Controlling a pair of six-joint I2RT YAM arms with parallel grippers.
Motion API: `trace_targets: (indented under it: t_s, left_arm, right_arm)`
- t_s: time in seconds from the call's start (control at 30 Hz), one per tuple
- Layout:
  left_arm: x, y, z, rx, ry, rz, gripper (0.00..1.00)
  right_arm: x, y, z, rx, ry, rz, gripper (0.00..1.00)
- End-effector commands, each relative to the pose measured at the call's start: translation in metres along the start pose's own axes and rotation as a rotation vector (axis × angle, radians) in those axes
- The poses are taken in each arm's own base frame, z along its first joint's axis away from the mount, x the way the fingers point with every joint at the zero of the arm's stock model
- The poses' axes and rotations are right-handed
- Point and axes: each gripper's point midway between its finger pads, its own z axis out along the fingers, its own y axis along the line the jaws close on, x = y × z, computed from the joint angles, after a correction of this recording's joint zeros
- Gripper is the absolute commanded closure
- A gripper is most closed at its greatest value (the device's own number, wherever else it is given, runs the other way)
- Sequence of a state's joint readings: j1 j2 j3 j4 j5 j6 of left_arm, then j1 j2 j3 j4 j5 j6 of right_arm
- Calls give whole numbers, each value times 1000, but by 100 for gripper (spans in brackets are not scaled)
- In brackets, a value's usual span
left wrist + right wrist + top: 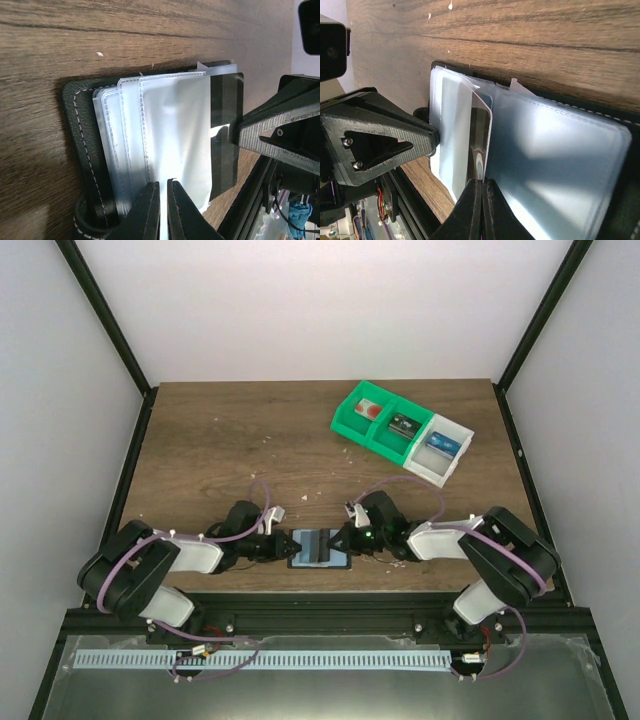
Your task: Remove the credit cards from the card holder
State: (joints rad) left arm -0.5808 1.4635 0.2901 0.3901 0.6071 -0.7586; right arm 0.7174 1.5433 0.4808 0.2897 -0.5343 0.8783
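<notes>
The card holder [320, 548] lies open near the table's front edge, with a black stitched border [82, 130] and pale blue-grey sleeves [560, 150]. My left gripper [283, 546] comes in from the left. Its jaws [163, 182] are nearly together, pinching the edge of a pale sleeve. My right gripper [347, 540] comes in from the right, and its jaws [482, 181] are shut on the edge of a dark credit card [481, 130]. That card stands partly out of a sleeve at the fold. In the left wrist view it shows as a dark rectangle [227, 100].
A green-and-white row of bins [400, 430] stands at the back right, with small items in its compartments. Pale crumbs [300, 490] dot the wood. A black rail [320, 605] runs along the table's front edge, just in front of the holder.
</notes>
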Motion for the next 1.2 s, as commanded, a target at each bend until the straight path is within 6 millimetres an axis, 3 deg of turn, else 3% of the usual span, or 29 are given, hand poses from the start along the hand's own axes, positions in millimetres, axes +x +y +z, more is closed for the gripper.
trace_targets:
  t_s: [0.0, 0.43, 0.67, 0.9, 1.17]
  left_arm:
    - [14, 38, 1, -149, 17, -58, 92]
    - [-6, 20, -3, -126, -39, -19, 84]
    - [-33, 1, -7, -138, -88, 41, 76]
    - [-53, -47, -23, -20, -160, 163, 69]
    - [-61, -112, -61, 15, -367, 596, 60]
  right_arm:
    - [-6, -15, -11, 75, -42, 1, 100]
    - [-20, -14, -41, 162, -133, -19, 100]
    - [-32, 6, -63, 151, -209, -42, 99]
    - [-35, 36, -72, 46, -211, -12, 100]
    - [-47, 57, -77, 16, -207, 179, 100]
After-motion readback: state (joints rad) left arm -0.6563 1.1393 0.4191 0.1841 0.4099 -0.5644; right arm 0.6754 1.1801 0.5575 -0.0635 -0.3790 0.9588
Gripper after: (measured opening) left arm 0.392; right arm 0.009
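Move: I already pinch the right edge of the black card in my right fingertips. Its middle lies about 3 cm to the left of that hand, 1 cm back and 1 cm lower, still partly under the clear sleeve. The middle of the open card holder is right beneath the card, roughly 2 cm below the hand. From my left hand, down on the holder's left page, the card's middle is some 5 cm to the right and level fore and aft. I keep the card pinched and draw my right hand to the right and up, out of the sleeve, about 4.5 cm each way; then I climb further, to nearly 8 cm, easing slightly forward. My left fingertips stay on the sleeve at first, slide forward some 3 cm while opening, then rise off the holder by about 10 cm as that wrist tilts some 25 degrees. ##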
